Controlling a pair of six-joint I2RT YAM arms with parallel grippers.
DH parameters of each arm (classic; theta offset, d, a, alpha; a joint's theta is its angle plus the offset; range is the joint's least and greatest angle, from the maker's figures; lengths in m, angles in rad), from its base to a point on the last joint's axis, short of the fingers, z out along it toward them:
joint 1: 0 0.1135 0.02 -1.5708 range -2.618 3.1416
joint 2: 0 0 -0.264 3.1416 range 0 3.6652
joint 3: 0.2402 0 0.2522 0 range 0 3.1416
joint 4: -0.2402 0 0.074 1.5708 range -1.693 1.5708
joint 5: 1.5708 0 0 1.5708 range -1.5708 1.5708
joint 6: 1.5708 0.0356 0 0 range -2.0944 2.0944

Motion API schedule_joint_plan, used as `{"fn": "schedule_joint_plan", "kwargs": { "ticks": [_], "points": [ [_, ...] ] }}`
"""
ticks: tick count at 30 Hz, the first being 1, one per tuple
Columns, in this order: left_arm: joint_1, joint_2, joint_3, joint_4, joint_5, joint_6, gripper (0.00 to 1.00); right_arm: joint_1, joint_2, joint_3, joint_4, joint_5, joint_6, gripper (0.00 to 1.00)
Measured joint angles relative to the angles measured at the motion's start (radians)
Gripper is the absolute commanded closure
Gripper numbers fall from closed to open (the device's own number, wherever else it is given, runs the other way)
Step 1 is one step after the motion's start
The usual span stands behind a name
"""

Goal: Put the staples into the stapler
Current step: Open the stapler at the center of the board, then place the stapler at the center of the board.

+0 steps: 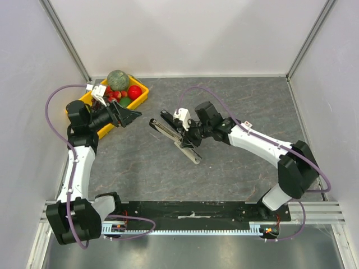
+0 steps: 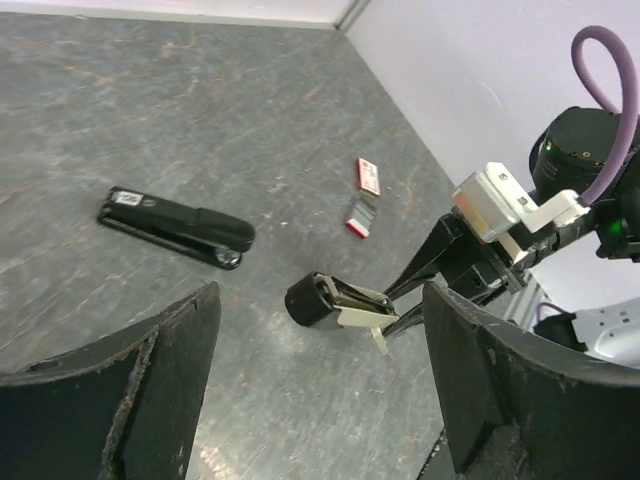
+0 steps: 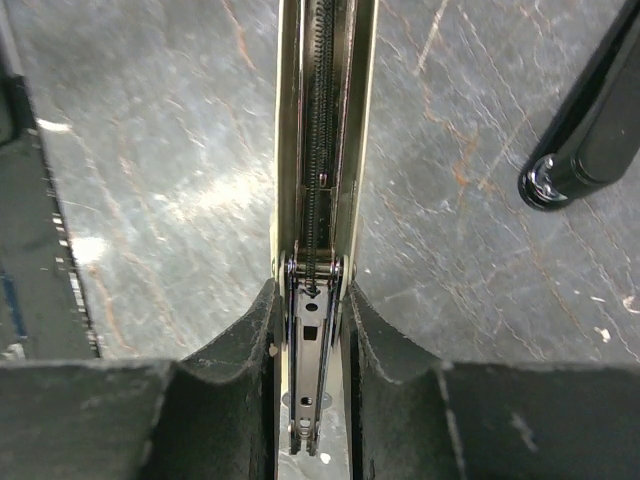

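Observation:
The stapler [image 1: 190, 152] is held opened above the table's middle, its metal magazine [image 3: 325, 120] with the spring showing. My right gripper [image 1: 188, 136] [image 3: 312, 300] is shut on this magazine's rear end. In the left wrist view the held stapler [image 2: 335, 300] points its black end toward me. Beyond it lie the staples: a small red-and-white box [image 2: 369, 176] and a tray of grey strips [image 2: 361, 217]. Only a bit of the box shows in the top view. My left gripper [image 1: 130, 117] [image 2: 320, 400] is open and empty, well to the left of the stapler.
A second stapler, long and black, lies flat beside the held stapler. A yellow bin [image 1: 145, 92] of toy fruit stands at the back left, behind my left arm. Walls close the table on three sides.

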Motion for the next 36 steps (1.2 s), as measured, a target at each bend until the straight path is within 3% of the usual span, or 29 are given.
{"fn": "schedule_joint_plan", "kwargs": {
  "ticks": [9,19,20,21,24,30,36],
  "points": [
    [0.161,-0.06,0.0,-0.111,-0.024,0.083,0.1,0.066,0.201,0.09,-0.14,0.18,-0.112,1.0],
    [0.238,-0.105,0.0,-0.207,-0.079,0.145,0.09,0.187,0.372,0.177,-0.218,0.336,-0.165,1.0],
    [0.243,-0.108,0.0,-0.212,-0.081,0.147,0.09,0.192,0.378,0.183,-0.217,0.34,-0.166,0.96],
    [0.246,-0.109,0.0,-0.214,-0.082,0.147,0.09,0.197,0.384,0.193,-0.222,0.348,-0.167,0.81],
    [0.252,-0.109,0.0,-0.221,-0.081,0.148,0.09,0.208,0.394,0.209,-0.224,0.365,-0.167,0.6],
    [0.263,-0.109,0.0,-0.225,-0.076,0.148,0.09,0.213,0.394,0.222,-0.237,0.381,-0.188,0.27],
    [0.268,-0.109,0.0,-0.224,-0.067,0.148,0.09,0.203,0.351,0.274,-0.281,0.352,-0.209,0.18]
  ]
}}
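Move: The right hand still holds the already opened beige stapler some 13 cm above the board. The bare spot it is taken to lies about 1 cm back, 3 cm to the left and 13 cm below. The black stapler lies roughly 15 cm ahead, 4 cm left; the staples box about 13 cm ahead, 25 cm right, both near board level. From the left hand that spot is about 7 cm back, 15 cm right and 27 cm down. Its fingers still shut on the opened stapler, the right hand lowers it about 12 cm to the board beside the black stapler, tipping the fingertips some 30 degrees further down. There it opens wide, lets go and rises about 3 cm. Meanwhile the empty, open left hand withdraws about 8 cm to the left, away from the stapler, swinging counter-clockwise. ##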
